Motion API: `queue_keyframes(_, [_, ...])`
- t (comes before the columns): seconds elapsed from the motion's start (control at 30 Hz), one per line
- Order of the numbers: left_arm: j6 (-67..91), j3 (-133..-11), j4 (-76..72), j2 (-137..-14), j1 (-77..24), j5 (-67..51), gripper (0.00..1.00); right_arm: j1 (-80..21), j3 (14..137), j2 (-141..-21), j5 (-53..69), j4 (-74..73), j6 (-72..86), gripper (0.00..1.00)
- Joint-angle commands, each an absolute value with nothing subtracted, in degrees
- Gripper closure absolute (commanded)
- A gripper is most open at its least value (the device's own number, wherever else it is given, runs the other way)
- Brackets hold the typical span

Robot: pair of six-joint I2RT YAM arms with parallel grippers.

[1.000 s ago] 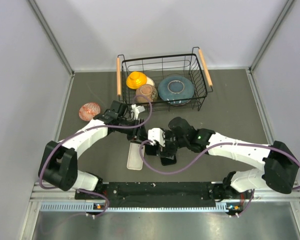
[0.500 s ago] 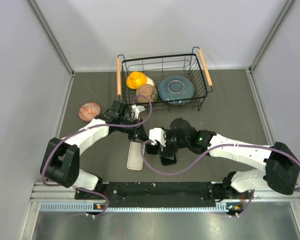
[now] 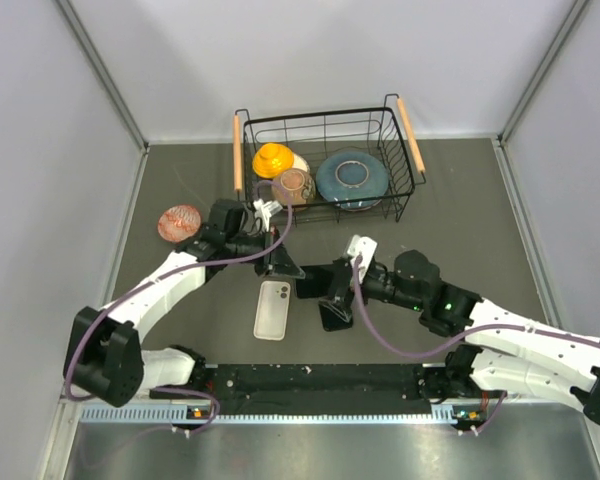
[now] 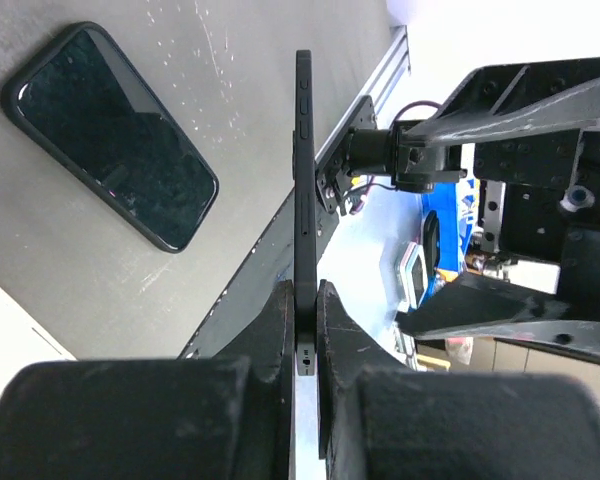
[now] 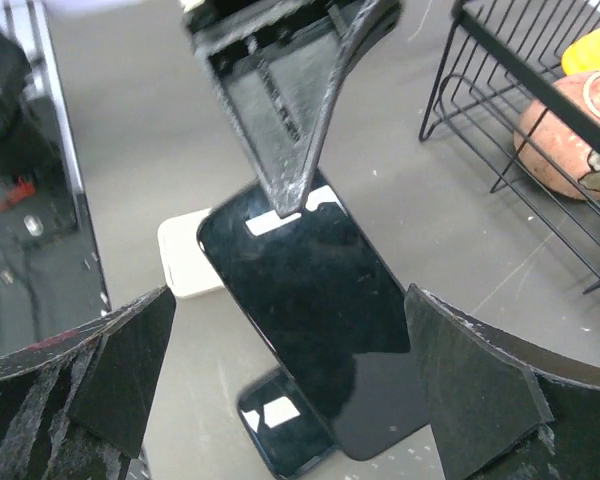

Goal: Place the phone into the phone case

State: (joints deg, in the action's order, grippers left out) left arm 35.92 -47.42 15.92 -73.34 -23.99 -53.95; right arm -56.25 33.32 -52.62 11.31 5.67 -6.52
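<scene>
My left gripper is shut on one end of a black phone and holds it off the table. The left wrist view shows this phone edge-on between the fingers of the left gripper. My right gripper is open just right of the phone. In the right wrist view the phone hangs between the wide-open fingers of the right gripper, touching neither. The white phone case lies flat on the table below and left of the phone, also visible as the case.
A second black phone lies flat on the table under the held one. A wire basket with bowls and a plate stands at the back. A pink ribbed object sits at the left.
The left gripper has shut on the phone. The right gripper has opened, let go of the phone and moved up. The case is more exposed.
</scene>
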Motion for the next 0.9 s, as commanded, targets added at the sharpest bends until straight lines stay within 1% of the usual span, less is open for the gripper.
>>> queue_keyframes(0.0, [41.0, -46.1, 6.9, -66.4, -23.6, -51.9, 1.0, -57.0, 33.7, -49.1, 5.3, 13.4, 9.9, 0.06])
queue_keyframes(0.13, [44.5, -45.6, 4.3, -61.1, -23.2, -45.4, 1.0, -57.0, 36.3, -49.0, -2.5, 13.3, 23.9, 0.13])
queue_keyframes(0.2, [46.1, -45.2, 2.6, -57.4, -23.1, -40.6, 1.0, -57.0, 36.7, -48.8, -3.5, 14.6, 28.5, 0.16])
queue_keyframes(0.23, [47.8, -44.3, 1.9, -56.1, -23.1, -39.0, 1.0, -57.0, 36.0, -48.7, -3.5, 18.1, 33.1, 0.17])
queue_keyframes(0.3, [49.5, -43.1, -1.2, -52.1, -23.1, -35.3, 1.0, -57.0, 34.0, -48.8, -4.5, 21.4, 37.3, 0.2])
queue_keyframes(0.33, [51.3, -41.8, -2.2, -50.8, -23.1, -34.1, 1.0, -57.0, 33.5, -49.0, -6.6, 22.7, 41.7, 0.21])
queue_keyframes(0.43, [54.9, -38.9, -5.4, -45.9, -23.1, -30.2, 1.0, -57.0, 31.6, -49.9, -10.2, 25.0, 48.4, 0.24])
queue_keyframes(0.57, [58.6, -34.5, -9.0, -40.3, -23.1, -27.2, 1.0, -57.0, 29.9, -53.3, -10.3, 34.6, 51.4, 0.27])
queue_keyframes(0.63, [60.2, -32.2, -9.9, -38.2, -23.0, -26.4, 1.0, -57.0, 30.1, -55.6, -9.4, 36.9, 52.8, 0.29])
queue_keyframes(0.67, [60.7, -31.6, -10.4, -37.4, -23.1, -26.1, 1.0, -57.0, 30.4, -56.3, -9.5, 37.4, 53.7, 0.31])
queue_keyframes(0.87, [64.6, -28.5, -14.0, -35.3, -23.1, -26.7, 1.0, -57.0, 29.4, -62.0, -9.8, 46.6, 58.6, 0.34])
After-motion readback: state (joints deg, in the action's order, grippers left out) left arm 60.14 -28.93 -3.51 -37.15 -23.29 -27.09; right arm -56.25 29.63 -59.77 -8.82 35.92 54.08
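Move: The left fingers already pinch the held phone, which seems to be in its black case; its middle lies about 4 cm to that hand's right, 2 cm back and 2 cm lower. From the wide-open right hand this middle is some 3 cm left, 1 cm ahead and 3 cm below. On the table, about 14 cm below the right hand, the loose black phone lies level with it and 1 cm to its right, the white phone 13 cm left and 2 cm back. Keeping its pinch, the left hand carries the held phone up some 9 cm, easing back down a little at the end, and about 5 cm left, while its fingers swing from pointing right and down to nearly level and forward-right, roughly 30 degrees counter-clockwise. The empty right hand rises alongside about 7 cm, then goes on forward and finally left, rolling strongly about its own length, turning its fingertips forward and slightly up, and narrowing its fingers from wide open to about two thirds around the phone's near side without a clear touch. ##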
